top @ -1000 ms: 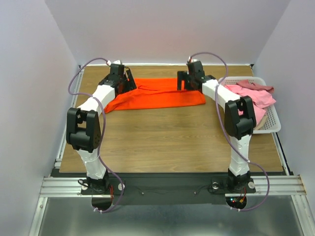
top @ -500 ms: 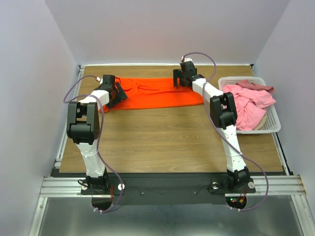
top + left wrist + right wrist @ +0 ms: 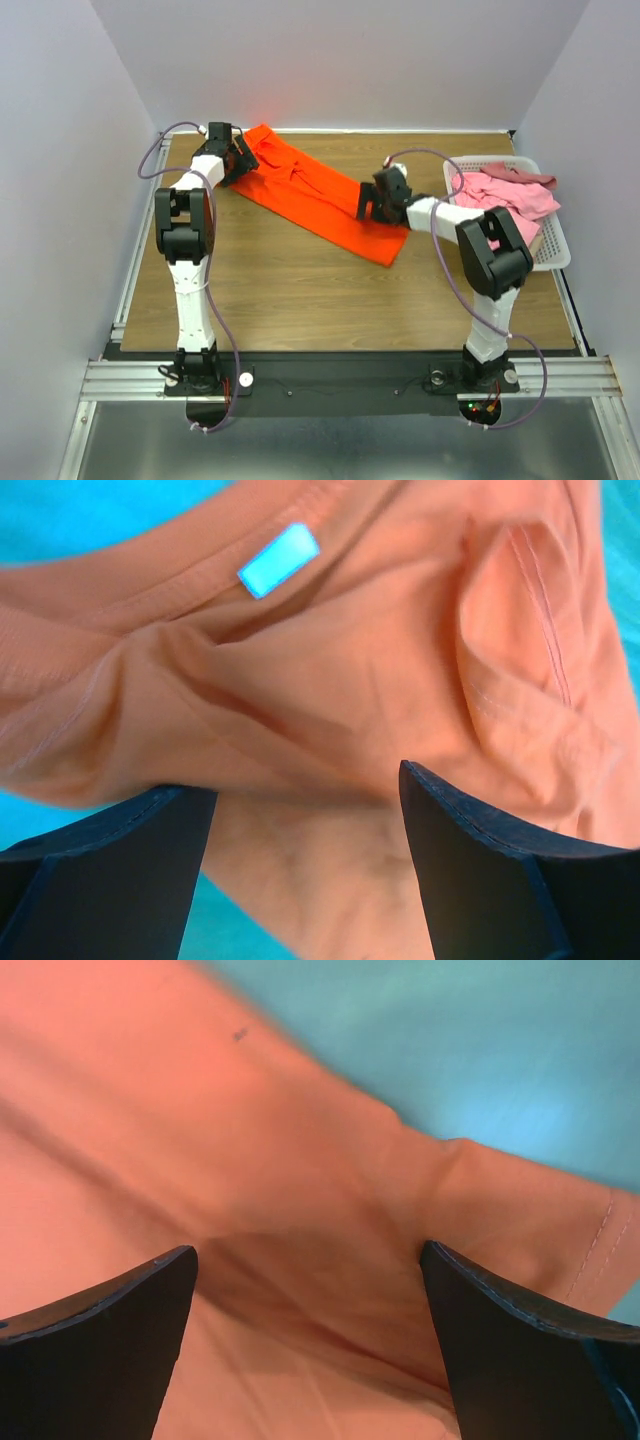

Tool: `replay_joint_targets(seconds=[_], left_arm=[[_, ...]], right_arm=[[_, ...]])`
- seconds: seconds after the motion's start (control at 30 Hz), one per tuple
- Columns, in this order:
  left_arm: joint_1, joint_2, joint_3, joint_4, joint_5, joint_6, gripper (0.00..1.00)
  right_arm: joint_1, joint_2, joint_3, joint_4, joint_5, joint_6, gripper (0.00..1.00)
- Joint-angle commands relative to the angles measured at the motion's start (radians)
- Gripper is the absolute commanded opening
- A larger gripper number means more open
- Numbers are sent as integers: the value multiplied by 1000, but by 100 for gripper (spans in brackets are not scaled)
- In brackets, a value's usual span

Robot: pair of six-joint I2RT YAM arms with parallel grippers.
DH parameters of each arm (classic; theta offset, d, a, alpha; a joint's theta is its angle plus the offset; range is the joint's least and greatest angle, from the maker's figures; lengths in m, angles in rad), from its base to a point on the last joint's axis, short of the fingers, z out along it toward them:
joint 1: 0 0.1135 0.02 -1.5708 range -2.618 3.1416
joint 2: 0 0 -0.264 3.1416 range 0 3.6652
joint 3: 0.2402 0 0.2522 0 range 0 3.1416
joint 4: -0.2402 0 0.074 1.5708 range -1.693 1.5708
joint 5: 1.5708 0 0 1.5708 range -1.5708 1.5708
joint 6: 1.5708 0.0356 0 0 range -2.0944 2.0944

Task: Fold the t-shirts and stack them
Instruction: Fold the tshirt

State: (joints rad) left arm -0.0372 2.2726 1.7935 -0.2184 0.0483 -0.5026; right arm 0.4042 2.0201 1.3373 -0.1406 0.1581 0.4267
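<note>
The bright orange-red t-shirt (image 3: 310,195) lies flat and slanted on the wooden table, from the far left corner down to the middle right. My left gripper (image 3: 238,155) is at its far left end. In the left wrist view that gripper (image 3: 300,790) stands open, its fingers down on wrinkled cloth (image 3: 330,660) just below the collar label (image 3: 278,558). My right gripper (image 3: 368,205) is at the shirt's near right end. In the right wrist view it (image 3: 305,1255) stands wide open, with cloth (image 3: 200,1130) near the hem bunched between its fingers. More t-shirts, light pink (image 3: 505,205) and dusty rose (image 3: 520,176), lie in the basket.
A white slatted basket (image 3: 555,258) stands at the table's right edge, close to the right arm's elbow. Walls close in the table on the left, far and right sides. Bare wood (image 3: 300,290) stretches in front of the shirt.
The orange-red shirt has swung from lying straight across the back to a slant. The left gripper went to the far left corner. The right gripper came nearer.
</note>
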Motion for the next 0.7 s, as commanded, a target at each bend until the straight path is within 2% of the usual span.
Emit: replay_joint_targets(seconds=[0.0, 0.03, 0.07, 0.17, 0.27, 0.37, 0.67], left_arm=[[-24, 102, 174, -122, 58, 25, 84], [-38, 117, 200, -131, 53, 33, 84], [-64, 146, 231, -144, 35, 38, 85], [-96, 192, 338, -183, 27, 27, 84], [-116, 249, 412, -185, 62, 0, 84], [-130, 286, 451, -184, 84, -17, 85], [-155, 303, 537, -167, 97, -40, 85]], right_arm=[[165, -101, -252, -50, -97, 210, 100], [197, -125, -342, -47, -97, 239, 100], [264, -179, -381, -22, -101, 301, 100], [356, -237, -536, 31, -143, 455, 100], [519, -287, -590, 110, -154, 524, 100], [605, -325, -579, 110, -147, 540, 100], [688, -559, -616, 87, -80, 581, 100]])
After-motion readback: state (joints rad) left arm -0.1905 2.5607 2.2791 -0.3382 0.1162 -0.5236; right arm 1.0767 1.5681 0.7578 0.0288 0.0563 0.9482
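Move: Both open hands are already down on the orange t-shirt, which lies slantwise as a long folded strip. Its middle is about 22 cm to the left hand's right and 11 cm back, with the collar end roughly 2 cm ahead and 2 cm left of that hand. From the right hand the shirt's middle lies about 16 cm left and 4 cm ahead, the hem end 12 cm back and 9 cm right, and the white basket some 43 cm right and 3 cm back. The right hand, still pressed on the hem half with fingers wide open, sweeps it fast back some 30 cm towards the table's near edge and about 17 cm left, staying low, turning about 20 degrees counter-clockwise and rolling its left side up. Meanwhile the left hand, also still open on the collar end, slides first forward and then mostly right across the table, twisting slightly clockwise and dragging the cloth to swing the shirt round. ##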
